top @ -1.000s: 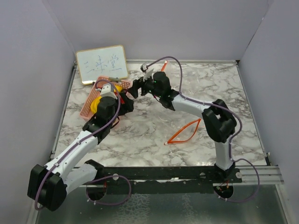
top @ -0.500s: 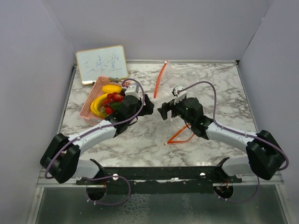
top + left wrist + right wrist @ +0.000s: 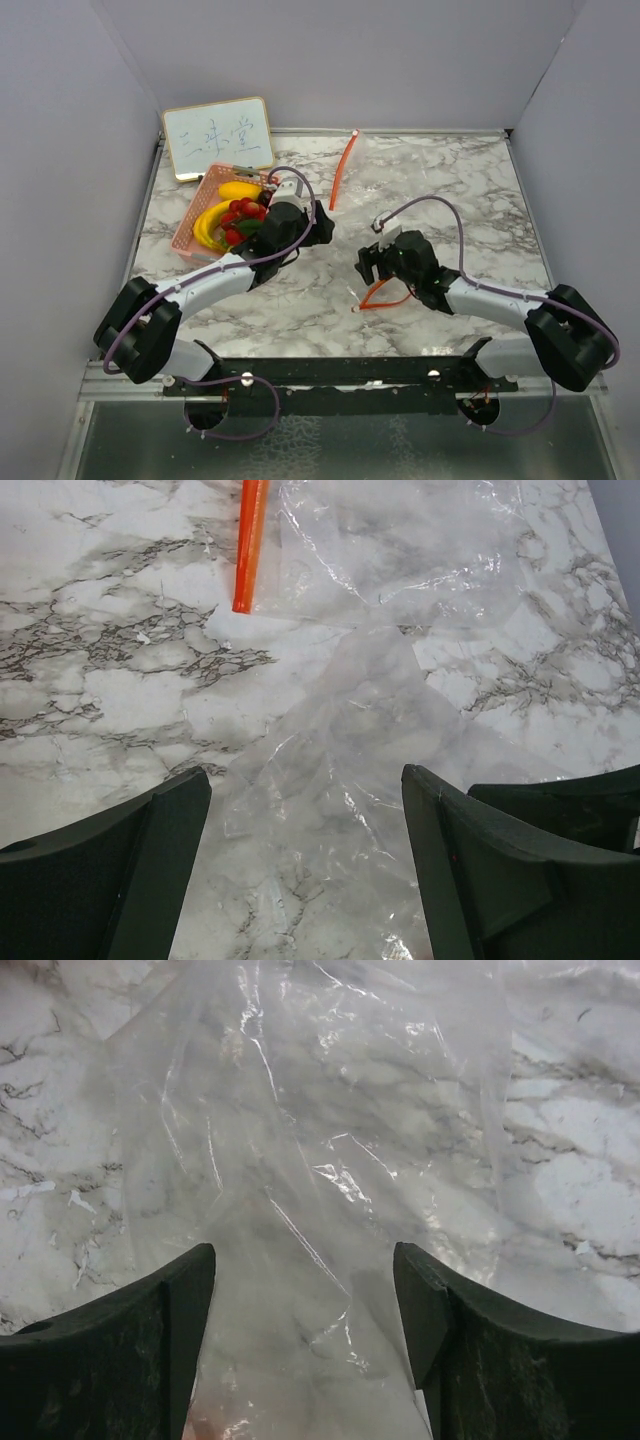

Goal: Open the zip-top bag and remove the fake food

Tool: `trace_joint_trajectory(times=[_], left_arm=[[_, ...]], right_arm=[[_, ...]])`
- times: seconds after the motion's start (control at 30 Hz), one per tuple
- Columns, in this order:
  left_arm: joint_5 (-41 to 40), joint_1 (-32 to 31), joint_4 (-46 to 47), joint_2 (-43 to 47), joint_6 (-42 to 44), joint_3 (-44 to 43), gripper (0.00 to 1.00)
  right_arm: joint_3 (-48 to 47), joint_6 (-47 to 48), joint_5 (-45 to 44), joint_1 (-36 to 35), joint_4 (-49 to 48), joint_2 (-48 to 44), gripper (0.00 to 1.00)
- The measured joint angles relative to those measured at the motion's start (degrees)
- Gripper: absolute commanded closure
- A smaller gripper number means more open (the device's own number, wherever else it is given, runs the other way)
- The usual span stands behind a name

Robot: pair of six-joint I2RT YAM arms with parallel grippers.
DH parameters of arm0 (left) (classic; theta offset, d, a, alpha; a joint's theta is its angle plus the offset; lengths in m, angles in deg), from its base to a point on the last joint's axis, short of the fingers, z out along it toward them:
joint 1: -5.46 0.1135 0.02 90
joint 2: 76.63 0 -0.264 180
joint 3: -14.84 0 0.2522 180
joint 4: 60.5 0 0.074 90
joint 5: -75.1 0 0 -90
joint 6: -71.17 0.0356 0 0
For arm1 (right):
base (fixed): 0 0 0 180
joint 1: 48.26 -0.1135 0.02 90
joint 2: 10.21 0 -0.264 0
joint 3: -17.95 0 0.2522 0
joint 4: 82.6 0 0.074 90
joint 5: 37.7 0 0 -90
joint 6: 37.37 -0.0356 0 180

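Note:
The two zip-top bags are clear plastic, lying crumpled and flat on the marble, one with an orange zip strip (image 3: 342,168) at the back and the other with an orange strip (image 3: 386,292) nearer the front. The fake food sits in a pink basket (image 3: 185,230): a yellow banana (image 3: 211,222), a red berry cluster (image 3: 241,211) and a yellow piece (image 3: 240,189). My left gripper (image 3: 322,228) hovers right of the basket, open over the bags (image 3: 330,1140), holding nothing. My right gripper (image 3: 362,268) is open above the bag by the near strip. The orange strip (image 3: 250,542) shows in the left wrist view.
A small whiteboard (image 3: 218,136) with writing leans at the back left, just behind the basket. Grey walls close in the table on three sides. A black rail (image 3: 350,372) with both arm bases runs along the near edge.
Both arms have moved to the right. The left gripper swung right off the basket, and the right gripper pulled back toward the near orange strip. The bags now lie loose on the table.

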Motion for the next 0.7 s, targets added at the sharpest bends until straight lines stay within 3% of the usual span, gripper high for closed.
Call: trace_joint_trajectory(times=[0.27, 0.7], left_arm=[[-0.2, 0.0, -0.7, 0.3, 1.2, -0.4, 0.19], [-0.7, 0.8, -1.8, 0.9, 2.1, -0.4, 0.19]], right_arm=[[-1.5, -3.8, -0.8, 0.0, 0.1, 3.9, 0.97], [-5.2, -4.6, -12.7, 1.0, 3.5, -5.2, 0.99]])
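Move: My open right fingers already hover over the clear film of the emptied bag, which lies only some 2 cm below; its middle is about 4 cm ahead and 2 cm left. The bag's red zip lies about 6 cm back and 4 cm right of this hand; the second bag's red zip about 22 cm ahead, 5 cm left; the fruit basket some 30 cm left and 12 cm ahead. From my left hand the emptied bag is about 7 cm right, roughly level, 11 cm below. I dip my right hand about 2 cm onto the loose film and close the fingers from wide open to shut, pinching it. Then I lift it off the table by some 7 cm, faster as I go, while carrying it a few centimetres forward and slightly right and turning the hand about 15 degrees clockwise. ##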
